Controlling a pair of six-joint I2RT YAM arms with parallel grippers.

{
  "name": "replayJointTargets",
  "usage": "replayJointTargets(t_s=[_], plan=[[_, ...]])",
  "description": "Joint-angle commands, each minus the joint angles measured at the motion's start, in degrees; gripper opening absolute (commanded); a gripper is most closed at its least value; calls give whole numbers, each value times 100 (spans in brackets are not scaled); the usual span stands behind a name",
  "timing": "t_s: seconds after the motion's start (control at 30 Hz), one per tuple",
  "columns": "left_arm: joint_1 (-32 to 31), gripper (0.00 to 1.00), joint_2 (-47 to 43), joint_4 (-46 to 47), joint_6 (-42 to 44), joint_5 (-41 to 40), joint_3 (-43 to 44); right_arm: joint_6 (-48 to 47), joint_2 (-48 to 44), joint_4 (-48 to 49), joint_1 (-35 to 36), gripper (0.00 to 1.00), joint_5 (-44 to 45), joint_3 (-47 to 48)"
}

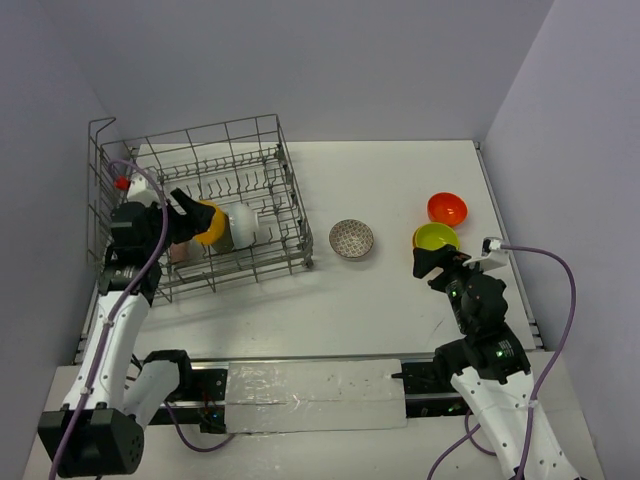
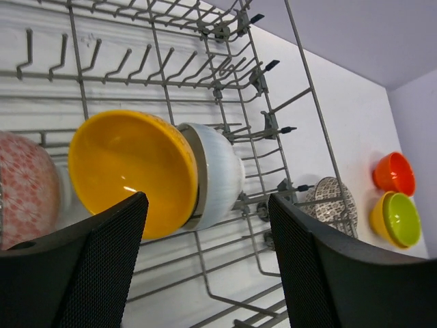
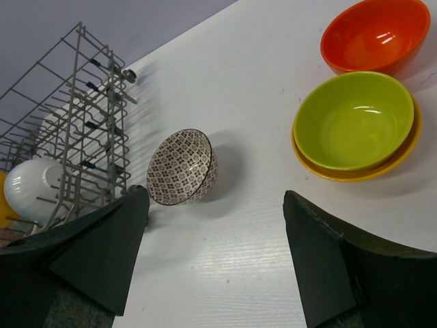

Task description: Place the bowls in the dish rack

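The grey wire dish rack (image 1: 262, 160) stands at the back left. Inside it an orange bowl (image 2: 130, 171) stands on edge against a white bowl (image 2: 218, 174), with a pinkish bowl (image 2: 24, 188) to their left. My left gripper (image 2: 208, 266) hangs open just above the orange bowl (image 1: 211, 222), holding nothing. On the table lie a speckled black-and-white bowl (image 3: 181, 167), a lime green bowl (image 3: 354, 123) nested in a yellow one, and a red bowl (image 3: 375, 34). My right gripper (image 3: 215, 260) is open and empty, near the lime green bowl (image 1: 436, 237).
The rack's tall gridded sides (image 3: 89, 116) and upright tines (image 2: 123, 65) surround the left gripper (image 1: 192, 218). The speckled bowl (image 1: 351, 238) lies just right of the rack. The right wall (image 1: 580, 150) runs close to the red bowl (image 1: 447, 208).
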Motion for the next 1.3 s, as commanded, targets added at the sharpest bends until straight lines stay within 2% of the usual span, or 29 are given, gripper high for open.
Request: replayJointTargets(t_s=[0.0, 0.17, 0.33, 0.47, 0.5, 0.57, 0.6, 0.7, 1.03, 1.27], plan=[[-485, 77, -82, 226, -1007, -1160, -123, -68, 84, 164, 4, 86, -25, 107], [-1110, 75, 550, 86, -1325, -2074, 245, -85, 137, 156, 4, 86, -26, 142], [-1190, 70, 1306, -178, -1518, -2726, 642, -77, 85, 77, 4, 86, 1, 177], [-1190, 53, 1579, -56, -1527, -2710, 748, -68, 14, 68, 4, 86, 27, 142], [-1190, 44, 1588, 84, -1518, -2597, 739, -76, 14, 76, 4, 86, 27, 125], [-1190, 32, 1650, 147, -1518, -2482, 756, -76, 49, 77, 4, 86, 10, 133], [-1199, 17, 1650, 164, -1501, -2429, 765, -76, 58, 76, 4, 86, 19, 142], [-1190, 0, 1554, 129, -1396, -2367, 835, -68, 67, 59, 4, 86, 27, 142], [-1190, 0, 1052, 577, -895, -1392, 853, -76, 84, 94, 4, 86, 1, 125], [-1147, 0, 1061, 735, -52, -234, 897, -94, 23, 94, 4, 86, -25, 142]])
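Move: The yellow bowl stands tilted in the rack, its middle about 4 cm ahead of the open left hand, more or less in line with it and some 9 cm below. The green bowl is about 3 cm to the right and 3 cm ahead of the left hand, the white bowl about 8 cm right and 4 cm ahead, and the pink bowl roughly 7 cm left and level with it, all about as low. From the right hand the yellow bowl lies some 50 cm left, 12 cm ahead and 6 cm lower. The left fingers close on the right-hand rim of the yellow bowl and keep it pinched. To get there the hand first slips right about 2 cm, then goes down some 6 cm and forward 4–5 cm, tipping down and turning counter-clockwise about 15 degrees; once shut, it lifts the bowl about 5 cm and carries it right, mostly undoing those turns. ##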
